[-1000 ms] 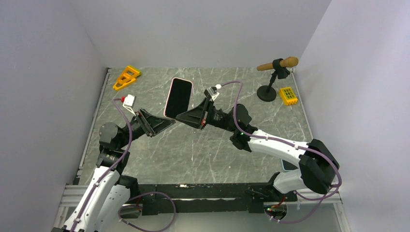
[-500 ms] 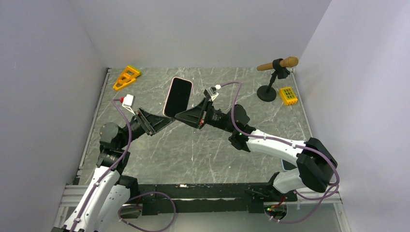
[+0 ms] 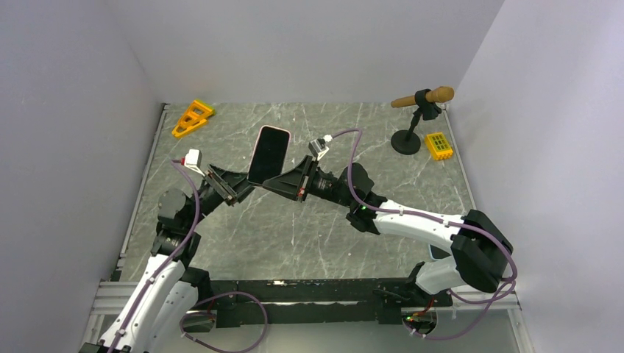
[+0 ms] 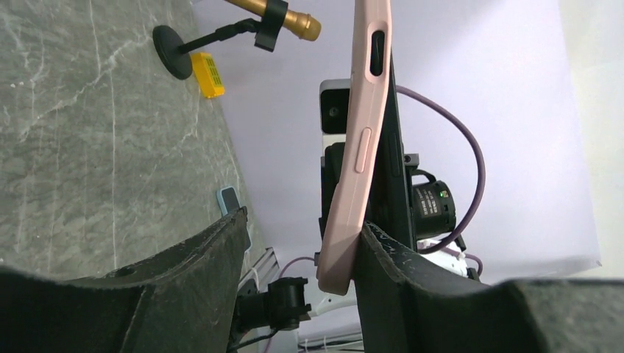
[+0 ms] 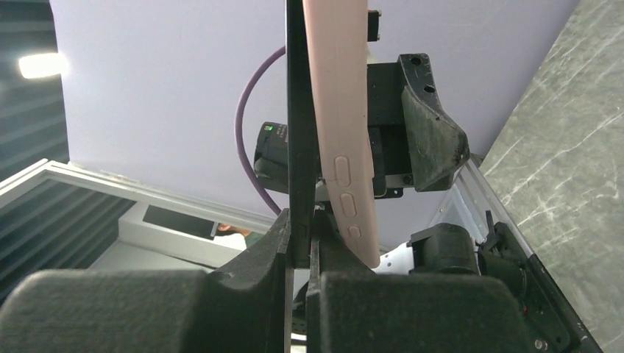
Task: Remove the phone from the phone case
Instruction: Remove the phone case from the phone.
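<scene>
The black phone (image 3: 268, 153) in its pink case is held upright above the table's middle. My right gripper (image 3: 275, 181) is shut on the phone's lower edge. In the right wrist view the jaws (image 5: 302, 235) clamp the bare black phone edge (image 5: 296, 110), while the pink case (image 5: 340, 110) bows away from it just outside the right finger. My left gripper (image 3: 246, 182) is open at the phone's lower left corner. In the left wrist view the pink case (image 4: 360, 147) comes down between the spread fingers (image 4: 303, 224), its bottom corner against the right finger (image 4: 397, 272).
An orange triangular piece (image 3: 192, 118) lies at the back left. A stand holding a wooden handle (image 3: 419, 110) and a yellow block (image 3: 438, 145) are at the back right. A small light-blue object (image 4: 229, 200) lies near the right arm's base.
The right gripper and phone have shifted a little left and toward me. The left gripper has closed in on the phone's lower corner.
</scene>
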Tool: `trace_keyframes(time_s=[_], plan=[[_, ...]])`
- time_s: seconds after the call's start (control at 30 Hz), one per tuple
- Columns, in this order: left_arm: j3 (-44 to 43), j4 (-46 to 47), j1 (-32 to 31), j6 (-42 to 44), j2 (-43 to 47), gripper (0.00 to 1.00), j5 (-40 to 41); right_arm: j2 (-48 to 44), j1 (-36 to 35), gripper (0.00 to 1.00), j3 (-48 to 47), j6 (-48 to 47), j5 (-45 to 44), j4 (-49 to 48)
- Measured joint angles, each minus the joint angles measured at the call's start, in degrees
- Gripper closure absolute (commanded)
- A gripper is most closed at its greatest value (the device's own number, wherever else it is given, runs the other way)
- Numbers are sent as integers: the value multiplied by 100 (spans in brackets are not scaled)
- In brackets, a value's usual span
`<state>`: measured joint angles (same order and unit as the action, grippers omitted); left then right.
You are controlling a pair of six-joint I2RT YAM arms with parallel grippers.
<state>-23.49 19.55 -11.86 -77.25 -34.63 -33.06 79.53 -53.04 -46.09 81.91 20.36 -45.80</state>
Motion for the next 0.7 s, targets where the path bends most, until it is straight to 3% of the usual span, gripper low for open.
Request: trace_keyframes(time_s=[0.17,0.37,0.47,0.57,0.7], plan=[[2,57,-2,-42,68,54,249,0,-4,100,4,-11,-26,0],[0,258,-15,-52,17,79,286,2,-4,100,4,-11,-33,0],[0,483,-35,-61,-79,86,251,11,-2,100,4,-9,-68,-2],[20,688,-48,-90,-140,100,254,33,9,100,2,-7,-90,-26],[28,570,-87,-79,-168,100,345,81,7,100,-2,-9,-107,-55]])
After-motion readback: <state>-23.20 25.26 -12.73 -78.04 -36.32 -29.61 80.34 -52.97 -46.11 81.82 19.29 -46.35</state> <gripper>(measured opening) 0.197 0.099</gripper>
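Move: The left fingers, open, straddle the near-left corner of the pink phone case, whose middle lies about 6 cm ahead of the left hand, 4 cm to its right and 1 cm higher; the phone, already partly parted from the case, sits just above it, some 2 cm above that hand. The right hand pinches the phone's near edge, the phone's middle about 7 cm straight ahead of it and the case's middle as far ahead but 2 cm lower. The left hand rises nearly 2 cm, easing forward about 1 cm and tipping its fingertips up by only a few degrees, while its fingers close from a little over half open until they pinch the corner of the pink case, the upper finger between the case and the phone, and at the end it sinks back about half a centimetre. The right hand stays nearly in place, keeping its pinch on the near edge of the phone so that the left can take the case alone. ##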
